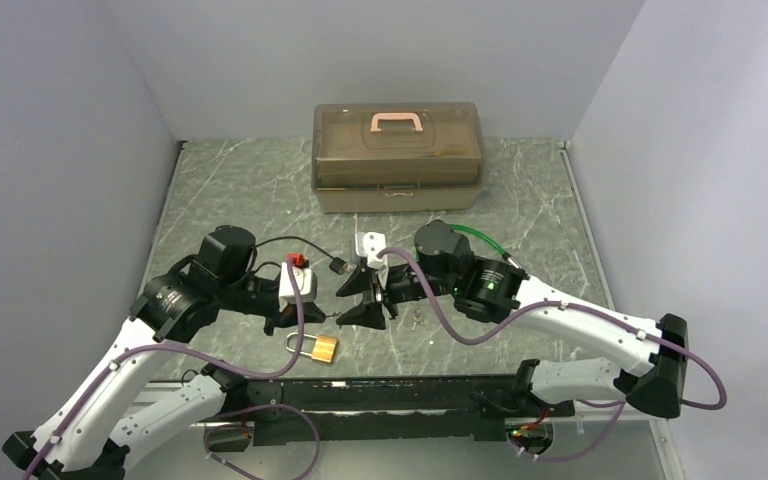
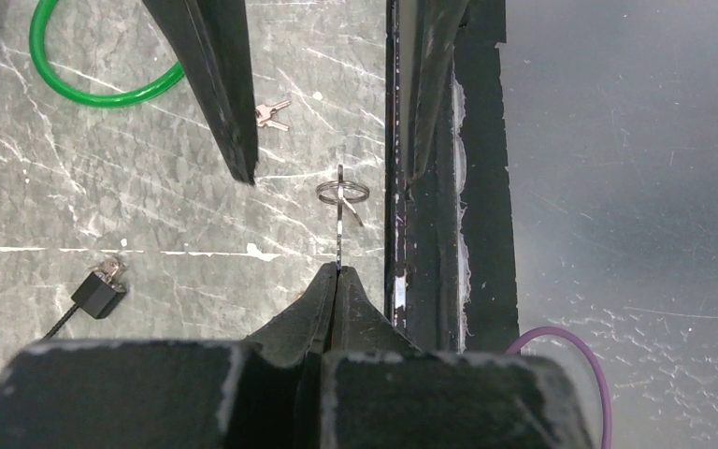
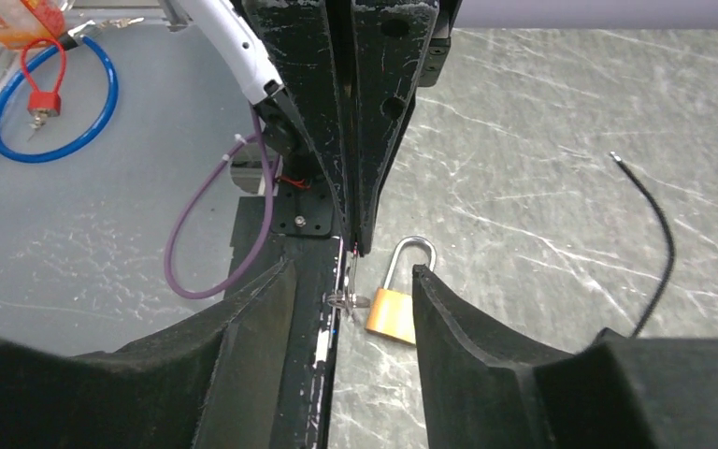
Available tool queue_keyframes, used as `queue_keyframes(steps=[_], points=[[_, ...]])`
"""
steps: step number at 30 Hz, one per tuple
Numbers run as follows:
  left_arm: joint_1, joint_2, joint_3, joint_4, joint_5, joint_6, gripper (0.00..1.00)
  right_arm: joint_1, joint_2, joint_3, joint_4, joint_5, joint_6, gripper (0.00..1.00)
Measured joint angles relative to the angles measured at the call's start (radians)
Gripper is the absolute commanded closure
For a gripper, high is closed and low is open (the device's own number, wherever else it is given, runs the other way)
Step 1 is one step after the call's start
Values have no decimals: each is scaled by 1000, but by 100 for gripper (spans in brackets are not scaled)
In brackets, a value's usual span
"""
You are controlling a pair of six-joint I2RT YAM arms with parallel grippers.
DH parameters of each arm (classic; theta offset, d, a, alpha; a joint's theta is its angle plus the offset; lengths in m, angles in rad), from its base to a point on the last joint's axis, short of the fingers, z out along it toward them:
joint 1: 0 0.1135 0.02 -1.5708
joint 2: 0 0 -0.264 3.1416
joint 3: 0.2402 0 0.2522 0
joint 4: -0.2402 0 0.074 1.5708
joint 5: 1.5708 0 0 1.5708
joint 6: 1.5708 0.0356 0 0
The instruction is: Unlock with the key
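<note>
My left gripper [image 2: 337, 271] is shut on the key [image 2: 339, 224], which I see edge-on, sticking out past the fingertips with its ring [image 2: 341, 192] at the far end. The brass padlock [image 3: 394, 313] lies flat on the marble table just beside the key's ring, near the front edge; it also shows in the top view [image 1: 321, 348]. Facing the left gripper, my right gripper [image 3: 351, 309] is open, one finger on either side of the key and touching neither it nor the padlock. In the top view the two grippers meet tip to tip, left gripper [image 1: 322, 316] against right gripper [image 1: 358, 298].
A brown toolbox [image 1: 397, 155] stands at the back. A black cable lock [image 2: 98, 295] lies behind the grippers. Spare keys [image 2: 271, 113] and a green cable [image 2: 93, 79] lie near the right arm. The black front rail [image 2: 430, 234] runs close by.
</note>
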Motion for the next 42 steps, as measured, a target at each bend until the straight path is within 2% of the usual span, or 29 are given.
queue_keyframes(steps=[9,11,13,23,24,26,27,28,29,32,34,37,42], points=[[0,21,22,-32,0,23,100,-3,85,0,43,-62,24,75],[0,21,24,-34,0,23,100,-3,93,0,41,-65,22,84],[0,21,24,-38,-1,24,100,-3,97,0,35,-65,14,100],[0,26,38,-37,-2,25,99,-2,82,4,24,-38,-22,100],[0,26,42,-37,-1,25,96,-2,79,4,24,-38,-26,100],[0,26,48,-32,0,24,80,-2,71,4,25,-38,-28,100],[0,26,48,-28,2,21,67,-2,68,4,25,-38,-28,100],[0,26,49,-27,2,21,46,-2,65,3,25,-39,-26,100],[0,26,49,-26,1,16,34,-3,62,1,25,-39,-25,100],[0,26,49,-21,-5,11,25,-3,41,-28,35,-37,-4,100],[0,25,43,-18,-12,26,3,-3,13,-66,39,-33,12,100],[0,1,-27,-6,-34,78,1,-3,-37,-135,47,-18,47,100],[-6,-28,-239,-18,-62,205,1,-3,-151,-293,81,16,144,100]])
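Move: The key, with its ring, is held by one end in the shut left fingers: its middle lies about 2 cm to the right of the left hand and 1 cm below, and some 3 cm left of the half-open right hand and 2 cm below it. The brass padlock rests on the table about 4 cm ahead, 3 cm left and 18 cm below the left hand; the loose keys lie roughly 10 cm ahead, 17 cm right of that hand, at table height. The key changes hands: the right gripper eases about 2.5 cm down and a little left over its free ring end and pinches it, while the left stays still. Then the left fingers open wide and let go, dropping some 9 cm towards the padlock with a slight downward tilt, as the right hand carries the key right, down and slightly back. ##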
